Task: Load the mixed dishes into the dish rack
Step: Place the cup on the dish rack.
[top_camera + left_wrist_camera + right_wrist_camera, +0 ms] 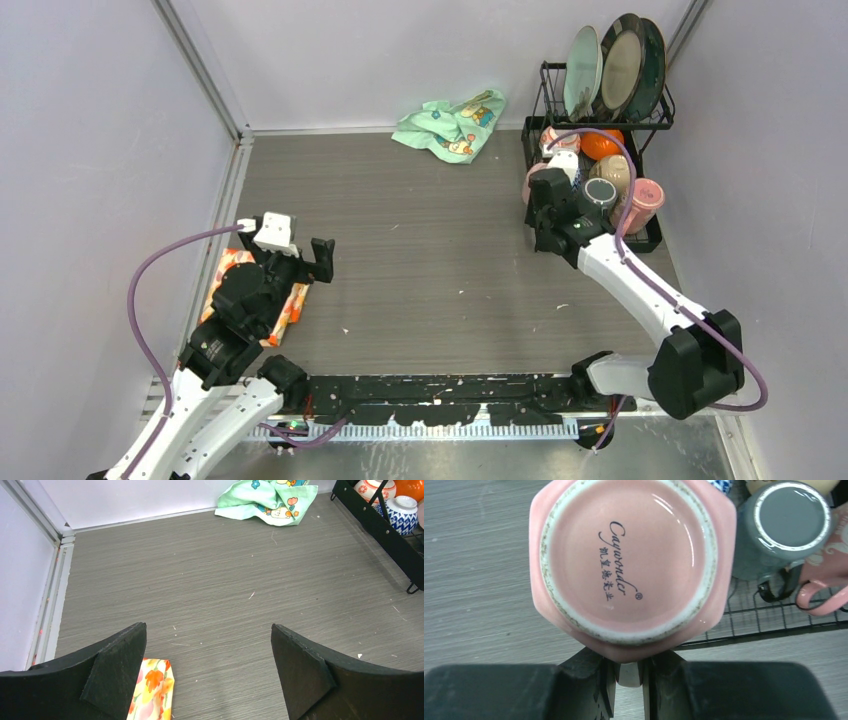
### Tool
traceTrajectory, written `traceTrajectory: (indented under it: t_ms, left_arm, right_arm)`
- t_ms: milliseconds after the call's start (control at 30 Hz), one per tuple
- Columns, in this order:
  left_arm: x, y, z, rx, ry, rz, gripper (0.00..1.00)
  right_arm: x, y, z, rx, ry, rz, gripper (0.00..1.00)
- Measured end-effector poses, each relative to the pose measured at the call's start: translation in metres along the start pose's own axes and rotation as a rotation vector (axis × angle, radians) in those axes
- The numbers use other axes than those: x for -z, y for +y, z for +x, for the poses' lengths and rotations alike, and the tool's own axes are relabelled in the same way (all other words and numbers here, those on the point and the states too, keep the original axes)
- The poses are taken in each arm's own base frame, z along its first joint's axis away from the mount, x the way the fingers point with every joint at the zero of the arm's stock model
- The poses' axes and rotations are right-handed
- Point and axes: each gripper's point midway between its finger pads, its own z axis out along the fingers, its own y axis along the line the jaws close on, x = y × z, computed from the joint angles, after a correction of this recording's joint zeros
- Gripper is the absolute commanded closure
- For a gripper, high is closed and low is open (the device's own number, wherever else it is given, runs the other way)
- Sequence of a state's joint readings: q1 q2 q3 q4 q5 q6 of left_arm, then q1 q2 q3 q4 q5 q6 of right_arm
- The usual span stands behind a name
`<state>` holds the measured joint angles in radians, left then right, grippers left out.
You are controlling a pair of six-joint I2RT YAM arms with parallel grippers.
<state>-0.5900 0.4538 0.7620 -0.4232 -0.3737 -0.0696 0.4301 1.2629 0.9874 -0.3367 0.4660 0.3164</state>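
My right gripper (629, 672) is shut on the handle of a pink cup (629, 560), whose base faces the wrist camera. The cup hangs at the left edge of the dish rack (655, 238), partly over the table and partly over the lower basket wire. In the basket lie a grey cup (786, 525), another pink cup (640, 205) and patterned bowls (402, 512). Three plates (620, 65) stand in the upper shelf. My left gripper (305, 262) is open with nothing in it, low above the table's left side.
An orange floral cloth (228, 275) lies folded under the left gripper near the left wall. A mint-green cartoon-print cloth (450, 122) is crumpled by the back wall. Bare grey tabletop (430, 260) stretches between the two arms.
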Motion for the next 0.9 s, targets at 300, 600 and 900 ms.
traceTrajectory:
  t_ms: [300,600,900]
  left_arm:
    - [0.0,0.0,0.0,0.0,0.0,0.0,0.05]
    - [0.0,0.0,0.0,0.0,0.0,0.0,0.05]
    - [0.0,0.0,0.0,0.0,0.0,0.0,0.05]
  right_arm:
    - [-0.018,-0.044,-0.002,-0.032,0.016,0.085,0.99]
    - [-0.049,-0.07,0.019,-0.067,0.103,0.097,0.99]
    - [-0.074,-0.08,0.052,-0.058,0.2,0.075,0.99]
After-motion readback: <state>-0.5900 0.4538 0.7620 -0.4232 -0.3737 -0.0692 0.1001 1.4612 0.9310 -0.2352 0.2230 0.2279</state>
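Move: The right hand holds the pink cup upside down by its handle; the free front-left spot on the dish rack lies about 8 cm to its right, 6 cm ahead and 13 cm below. The grey mug is about 15 cm right and 8 cm ahead, the blue-white bowl 6 cm right and 15 cm ahead. From the left hand, that spot is roughly 48 cm right and 19 cm ahead, well below. The right hand keeps the cup pinched, going about 8 cm right, then 8 down towards the rack's free spot. ##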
